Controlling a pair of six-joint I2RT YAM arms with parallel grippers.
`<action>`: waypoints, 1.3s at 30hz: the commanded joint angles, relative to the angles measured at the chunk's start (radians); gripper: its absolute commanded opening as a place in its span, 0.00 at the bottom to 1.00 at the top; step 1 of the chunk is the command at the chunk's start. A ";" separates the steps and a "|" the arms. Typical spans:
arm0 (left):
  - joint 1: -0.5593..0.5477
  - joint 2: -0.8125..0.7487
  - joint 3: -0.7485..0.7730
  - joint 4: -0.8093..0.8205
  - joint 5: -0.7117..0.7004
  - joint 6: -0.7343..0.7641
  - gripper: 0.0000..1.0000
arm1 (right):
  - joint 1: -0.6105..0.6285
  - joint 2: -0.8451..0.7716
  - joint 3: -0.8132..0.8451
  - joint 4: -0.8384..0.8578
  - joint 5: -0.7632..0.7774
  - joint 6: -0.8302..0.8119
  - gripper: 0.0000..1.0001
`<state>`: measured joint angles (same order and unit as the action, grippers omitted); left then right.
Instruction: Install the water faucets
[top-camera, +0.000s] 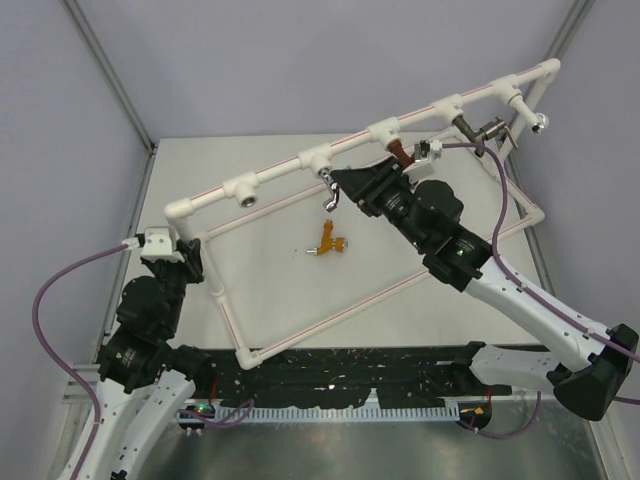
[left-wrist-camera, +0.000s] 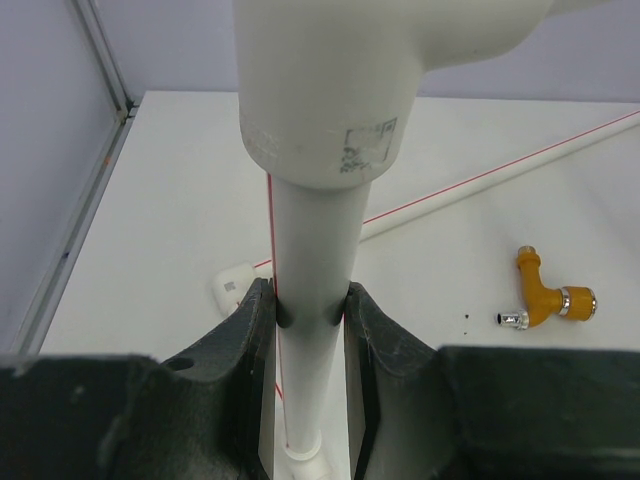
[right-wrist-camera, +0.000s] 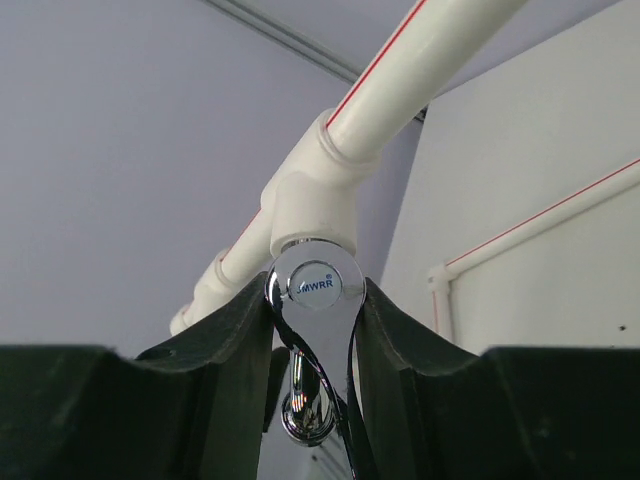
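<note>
My right gripper (top-camera: 342, 188) (right-wrist-camera: 315, 305) is shut on the chrome silver faucet (top-camera: 329, 192) (right-wrist-camera: 313, 285), whose top sits against a tee socket (top-camera: 315, 158) (right-wrist-camera: 315, 205) of the white pipe frame's (top-camera: 290, 168) raised rail. The red-brown faucet (top-camera: 400, 152) and the dark grey faucet (top-camera: 482, 131) hang from tees further right. The orange-yellow faucet (top-camera: 328, 241) (left-wrist-camera: 545, 298) lies loose on the table inside the frame. My left gripper (top-camera: 186, 256) (left-wrist-camera: 310, 310) is shut on the frame's left upright pipe (left-wrist-camera: 310, 250), below its corner elbow (left-wrist-camera: 330, 80).
An open tee socket (top-camera: 245, 191) faces out left of the chrome faucet. A small white fitting with a silver end (top-camera: 540, 122) hangs from the far right tee. The frame's base pipes (top-camera: 330, 320) lie across the table. Enclosure walls and posts (top-camera: 110, 75) surround it; a cable chain (top-camera: 340, 410) runs along the near edge.
</note>
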<state>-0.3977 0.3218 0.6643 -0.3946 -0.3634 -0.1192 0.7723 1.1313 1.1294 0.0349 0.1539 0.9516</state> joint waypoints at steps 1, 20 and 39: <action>-0.015 0.008 -0.002 -0.072 0.096 -0.025 0.00 | 0.007 -0.016 -0.069 0.097 0.058 0.329 0.05; -0.015 0.016 -0.002 -0.073 0.092 -0.023 0.00 | 0.005 -0.136 -0.111 0.128 0.153 0.061 0.80; -0.015 0.036 0.000 -0.075 0.092 -0.019 0.00 | 0.036 -0.235 0.121 -0.289 -0.243 -1.536 0.95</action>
<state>-0.3992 0.3237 0.6651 -0.3946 -0.3531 -0.1192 0.7818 0.9001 1.1725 -0.1024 0.0868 -0.0414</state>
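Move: The chrome faucet is already in the right fingers, and its white tee lies just past them, about 5 cm ahead and 4 cm left, roughly level. The bronze faucet hangs some 12 cm right and 5 cm ahead; the rail's empty tee is about 17 cm left, level with the hand point. The yellow faucet lies on the table, 6 cm ahead, 1 cm left and about 27 cm below. From the left hand the chrome faucet's tee is some 9 cm ahead, 23 cm right and 12 cm up. The chrome faucet, still gripped along its thread line, gets another twist of about 20 degrees from the right wrist, clockwise seen from behind the hand. The fingers then open nearly wide and let go, and the hand backs away right, up and back, some 9 cm in all, rolling back the other way well past its starting attitude. The left hand keeps its pinch on the white upright. ##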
